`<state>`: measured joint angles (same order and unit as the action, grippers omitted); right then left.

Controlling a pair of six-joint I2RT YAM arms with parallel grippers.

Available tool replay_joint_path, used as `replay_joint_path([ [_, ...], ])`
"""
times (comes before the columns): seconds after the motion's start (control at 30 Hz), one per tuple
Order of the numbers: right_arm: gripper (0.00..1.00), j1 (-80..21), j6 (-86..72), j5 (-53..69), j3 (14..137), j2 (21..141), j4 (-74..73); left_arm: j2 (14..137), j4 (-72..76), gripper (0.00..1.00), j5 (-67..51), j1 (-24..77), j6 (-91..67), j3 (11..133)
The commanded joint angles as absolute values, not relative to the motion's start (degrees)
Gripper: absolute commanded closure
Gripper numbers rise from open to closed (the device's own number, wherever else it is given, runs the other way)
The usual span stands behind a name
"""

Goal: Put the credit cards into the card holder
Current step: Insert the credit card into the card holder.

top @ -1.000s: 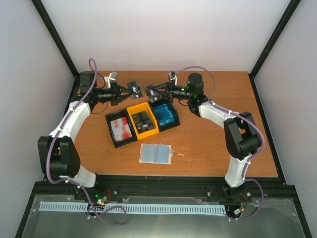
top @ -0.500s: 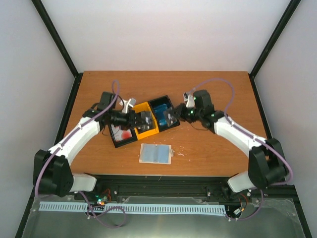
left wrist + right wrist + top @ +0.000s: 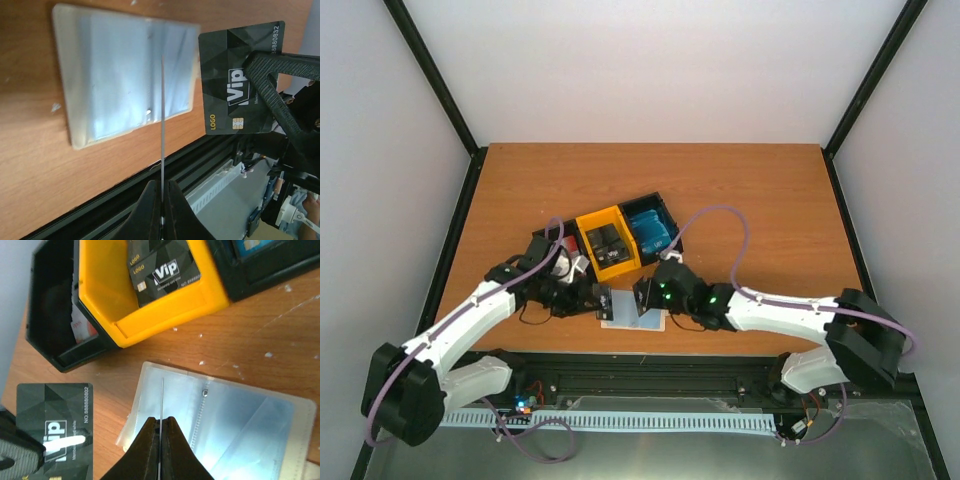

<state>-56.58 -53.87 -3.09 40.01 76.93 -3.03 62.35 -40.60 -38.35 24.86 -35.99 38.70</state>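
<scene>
The card holder (image 3: 638,320) lies open on the table near the front edge, pale blue inside (image 3: 125,75) (image 3: 230,425). My left gripper (image 3: 601,300) (image 3: 162,184) is shut on a black credit card, seen edge-on (image 3: 162,120) in the left wrist view, over the holder's left end. My right gripper (image 3: 645,295) (image 3: 161,421) is shut on another black credit card, edge-on (image 3: 162,397) above the holder's middle. Each wrist view shows the other arm's card face-on (image 3: 235,80) (image 3: 55,425). More credit cards sit in the tray.
The three-compartment tray (image 3: 582,222) stands just behind the holder. Its yellow middle bin (image 3: 100,295) holds black cards (image 3: 160,272), the right bin holds blue cards (image 3: 650,228), and the left black bin (image 3: 50,290) holds red-and-white ones. The table's front rail (image 3: 200,160) is close.
Both arms swung from behind the tray toward the front edge and lowered over the card holder, each still holding its black card. The two grippers now stand close together.
</scene>
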Motion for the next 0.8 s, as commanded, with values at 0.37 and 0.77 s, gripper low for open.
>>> replay_joint_path([
  [0.37, 0.97, -63.2, -67.4, -20.2, 32.3, 87.4, 15.5, 64.5, -37.9, 0.99, -31.1, 25.5, -39.5, 31.5],
  [0.77, 0.97, -63.2, -70.4, -17.9, 25.0, 90.8, 33.0, 68.0, -42.1, 0.99, -27.4, 25.5, -40.9, 34.3],
])
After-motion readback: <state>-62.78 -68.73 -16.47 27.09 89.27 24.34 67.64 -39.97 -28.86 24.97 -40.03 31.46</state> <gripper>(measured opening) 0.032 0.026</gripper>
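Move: Each hand holds a black card above the open card holder. Its middle lies about 9 cm right of the left hand and 11 below, roughly level fore-and-aft; it is 5 cm left of the right hand and 11 below. The orange tray is some 15 cm ahead and 3 right of the left hand, while the blue-card tray is about 20 cm straight ahead of the right hand. Both hands lower their pinched cards about 7 cm, the right over the card holder, the left drifting left beside it. ##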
